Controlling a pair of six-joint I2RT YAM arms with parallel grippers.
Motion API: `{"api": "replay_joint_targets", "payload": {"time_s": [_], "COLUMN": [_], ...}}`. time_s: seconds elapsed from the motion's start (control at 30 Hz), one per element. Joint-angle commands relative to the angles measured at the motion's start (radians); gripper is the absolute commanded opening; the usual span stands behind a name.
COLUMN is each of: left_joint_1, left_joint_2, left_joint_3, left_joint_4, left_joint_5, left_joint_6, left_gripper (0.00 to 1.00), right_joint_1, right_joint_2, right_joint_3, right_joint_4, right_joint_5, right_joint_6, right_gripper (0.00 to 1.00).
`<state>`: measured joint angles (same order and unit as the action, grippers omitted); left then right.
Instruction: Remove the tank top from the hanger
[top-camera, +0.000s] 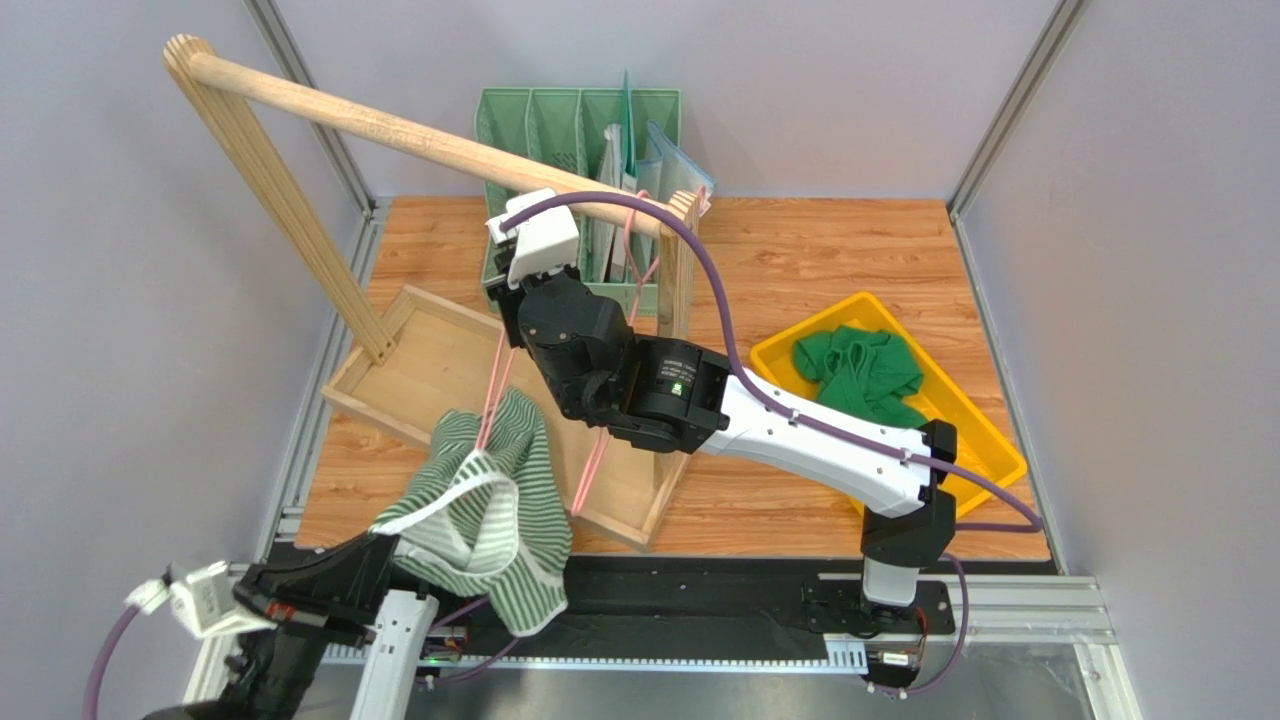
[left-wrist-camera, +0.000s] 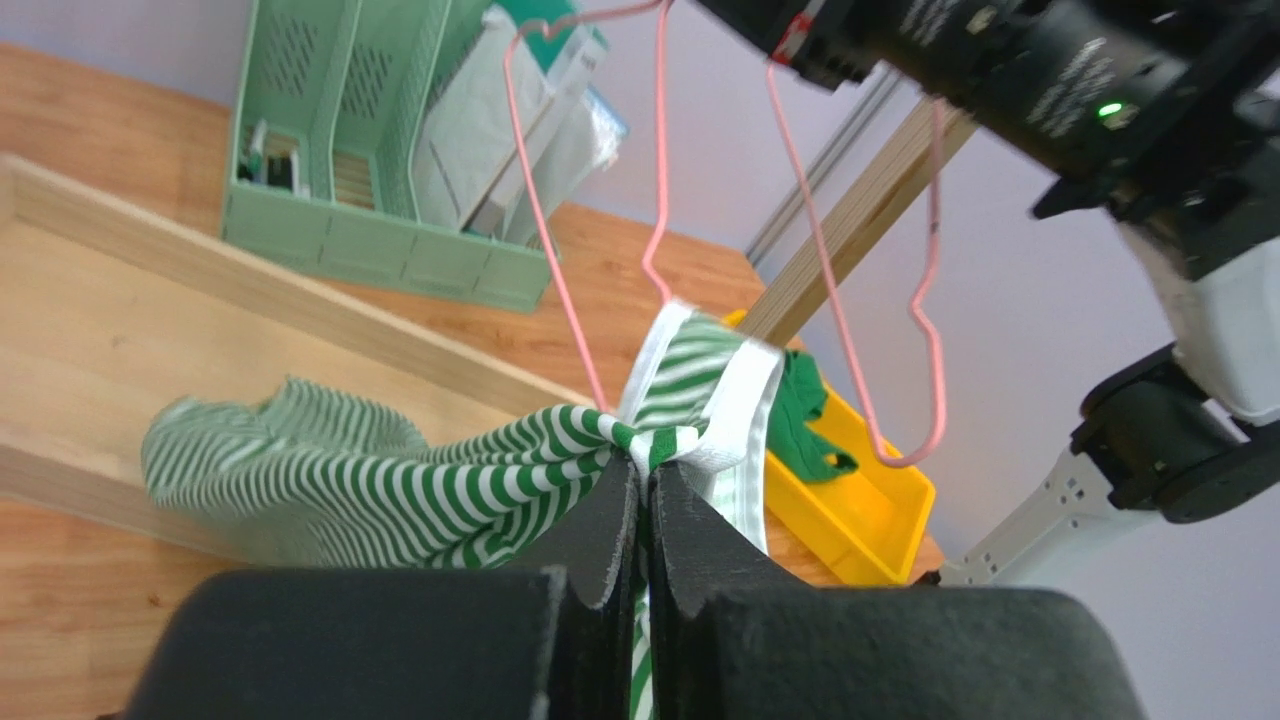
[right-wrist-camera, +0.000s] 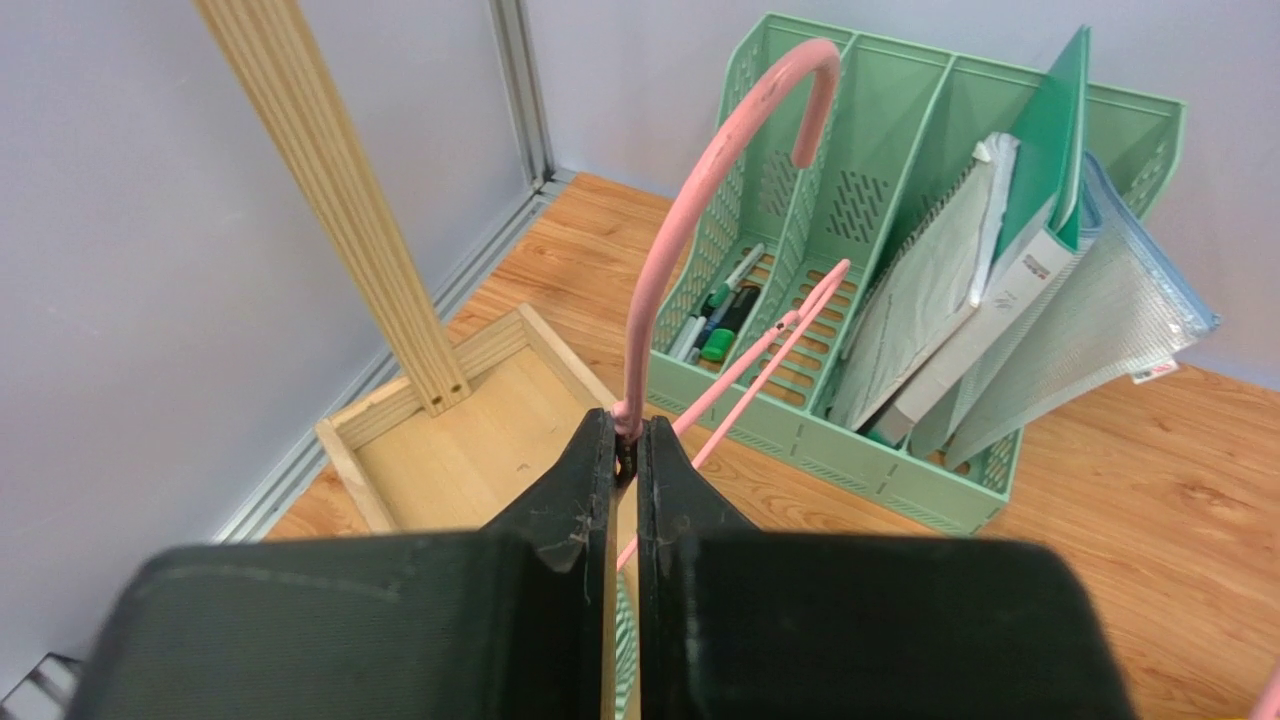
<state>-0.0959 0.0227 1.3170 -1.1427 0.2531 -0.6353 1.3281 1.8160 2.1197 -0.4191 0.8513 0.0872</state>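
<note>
The green-and-white striped tank top (top-camera: 504, 518) hangs bunched at the near left, over the wooden tray's front edge. In the left wrist view its white-trimmed edge (left-wrist-camera: 706, 398) is pinched in my left gripper (left-wrist-camera: 646, 477), which is shut on the fabric. The pink wire hanger (top-camera: 493, 393) slants above the garment, and one of its wires still runs into the cloth. My right gripper (right-wrist-camera: 627, 450) is shut on the base of the hanger's hook (right-wrist-camera: 661, 270) and holds it up over the tray. The hanger's bare loops (left-wrist-camera: 902, 458) hang free beside the tank top.
A wooden rack with a long rod (top-camera: 436, 143) stands on a wooden tray base (top-camera: 436, 368). A mint file organizer (top-camera: 579, 128) with folders sits at the back. A yellow tray (top-camera: 962, 413) at the right holds a green cloth (top-camera: 860, 372).
</note>
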Motion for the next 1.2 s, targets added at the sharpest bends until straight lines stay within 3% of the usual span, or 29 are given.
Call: {"api": "replay_joint_targets", "payload": {"time_s": [0.0, 0.2, 0.43, 0.6, 0.73, 1.0, 1.17], "left_joint_1": [-0.004, -0.024, -0.048, -0.048, -0.05, -0.048, -0.048], "left_joint_2": [0.017, 0.005, 0.138, 0.325, 0.53, 0.811, 0.807], "left_joint_3": [0.119, 0.09, -0.148, -0.173, -0.101, 0.047, -0.106], "left_joint_4": [0.023, 0.014, 0.265, 0.435, 0.581, 0.663, 0.672], "left_joint_5": [-0.086, -0.183, -0.17, -0.134, -0.063, 0.063, 0.051], "left_joint_6": [0.033, -0.006, -0.044, -0.049, -0.06, -0.028, 0.011], "left_gripper": [0.0, 0.0, 0.0, 0.0, 0.0, 0.0, 0.0], "right_joint_1": [0.002, 0.003, 0.002, 0.003, 0.002, 0.0, 0.002], "right_joint_2": [-0.007, -0.026, -0.165, -0.286, -0.339, -0.354, -0.331], "right_joint_3": [0.042, 0.033, -0.039, -0.131, -0.182, -0.208, -0.195], "right_joint_4": [0.08, 0.051, -0.04, -0.058, -0.063, -0.061, -0.072], "right_joint_5": [0.08, 0.028, -0.305, -0.461, -0.48, -0.504, -0.523], "right_joint_6": [-0.047, -0.017, 0.112, 0.154, 0.167, 0.183, 0.189], "right_gripper": [0.0, 0.0, 0.0, 0.0, 0.0, 0.0, 0.0]}}
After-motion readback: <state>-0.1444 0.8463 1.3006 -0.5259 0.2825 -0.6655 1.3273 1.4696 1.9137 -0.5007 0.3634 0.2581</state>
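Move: The tank top hangs bunched from the left fingers, its bulk about 4 cm ahead, 8 cm to the right and 8 cm below them, with the pink hanger's lower end inside it. The hanger's neck, in the right fingers, is some 28 cm ahead of the left hand, 9 cm to its right and 6 cm higher. From the right hand, the tank top lies about 24 cm back, 1 cm left and 14 cm below; the rail hanger hangs 6 cm back, 11 cm right and 10 cm below. The tank top, still pinched by the left fingers, is tugged about 3 cm back and up, then swept forward nearly 30 cm towards the hanger's neck, the left hand tipping downward and rising late. The right hand keeps its pinch on the neck, draws back about 9 cm and up a little, and turns some 25 degrees counter-clockwise. ##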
